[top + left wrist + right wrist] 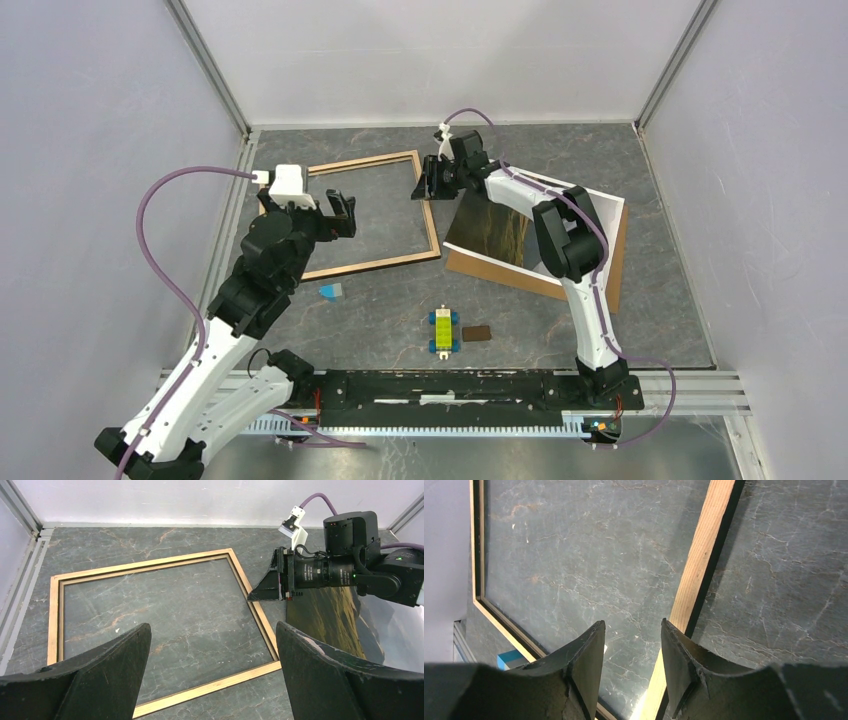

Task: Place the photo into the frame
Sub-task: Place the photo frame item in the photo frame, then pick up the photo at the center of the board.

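The frame (370, 264) lies flat on the marbled table, tan side up, with nothing inside it. In the left wrist view the frame (150, 564) shows bare table within its rails. The photo (490, 230), dark with a white border, rests tilted to the frame's right on a brown board. My right gripper (425, 182) hangs over the frame's right rail. It is open and holds nothing; the rail (701, 555) runs beneath its right finger (633, 623). My left gripper (338, 215) hovers over the frame's left part, wide open and holding nothing (212, 626). The photo (330, 620) shows behind the right gripper (260, 591).
A brown backing board (500, 272) lies under the photo. Near the front sit a yellow-green and blue block (443, 330), a small brown piece (477, 333) and a small blue piece (329, 291). White walls and metal rails close in the table.
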{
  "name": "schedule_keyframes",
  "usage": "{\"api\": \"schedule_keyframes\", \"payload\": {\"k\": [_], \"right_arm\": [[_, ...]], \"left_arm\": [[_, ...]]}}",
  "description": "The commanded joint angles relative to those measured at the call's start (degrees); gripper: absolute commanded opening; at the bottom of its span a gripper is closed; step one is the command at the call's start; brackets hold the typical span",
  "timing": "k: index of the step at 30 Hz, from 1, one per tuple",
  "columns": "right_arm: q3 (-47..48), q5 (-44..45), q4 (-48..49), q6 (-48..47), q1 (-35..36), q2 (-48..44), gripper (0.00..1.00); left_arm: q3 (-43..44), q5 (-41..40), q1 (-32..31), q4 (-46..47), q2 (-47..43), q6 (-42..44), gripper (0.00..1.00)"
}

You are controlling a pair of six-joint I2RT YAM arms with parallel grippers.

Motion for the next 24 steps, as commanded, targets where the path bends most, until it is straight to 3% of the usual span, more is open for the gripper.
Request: {"api": "schedule_keyframes", "payload": {"k": [1,7,10,13,19,21,24], "right_arm": [[2.5,1.5,-0.8,-2.1,0.4,-2.7,0.51],[4.2,3.7,-3.3,-4.9,1.5,-2.5,0.51],[6.1,6.9,-9.7,-11.0,2.3,-4.6,0.54],[4.3,15.8,-16.4,-20.3,2.7,-10.2,0.6],[-17.4,34.3,-17.7,-30.0,0.9,-30.6,0.71],[-25.4,35.0,-16.4,-28.2,-2.1,-37.0,0.73],[-38.6,28.9,-11.4,-24.3,-8.7,-45.9,0.73]], "left_arm": [[0.2,0.5,0.5,1.6,-0.8,-2.0,1.0],[0.2,0.5,0.6,1.6,-0.7,-2.0,1.0],[0.2,0.9,0.7,1.6,-0.4,-2.1,1.0],[0.2,1.4,0.7,1.6,0.1,-2.3,1.0],[1.8,9.3,0.7,0.5,6.2,-3.8,1.0],[3.6,15.0,0.5,-0.9,11.0,-4.7,1.0],[8.0,25.2,0.5,-3.5,20.7,-9.4,1.0]]}}
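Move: From the right gripper the photo's middle lies about 27 cm to the right, 8 cm back and some 6 cm lower. The backing board peeks out beneath it, its middle 28 cm right and 11 cm back of the gripper, and the frame's middle is 20 cm to the left and 6 cm back. From the left gripper, high up, the photo is roughly 49 cm right, 10 cm ahead and 31 cm down; the frame's middle is about 13 cm straight ahead, equally low. Bring the right gripper away from the frame's right bar, after a brief near-pause, sweeping about 16 cm to the right while rising and drawing back over the photo; swing its fingers from leftward to more forward and open them from half to about three quarters. Late on, start the wide-open left gripper rightward and down, some 5 cm, tipping it nose-down and slightly clockwise. ##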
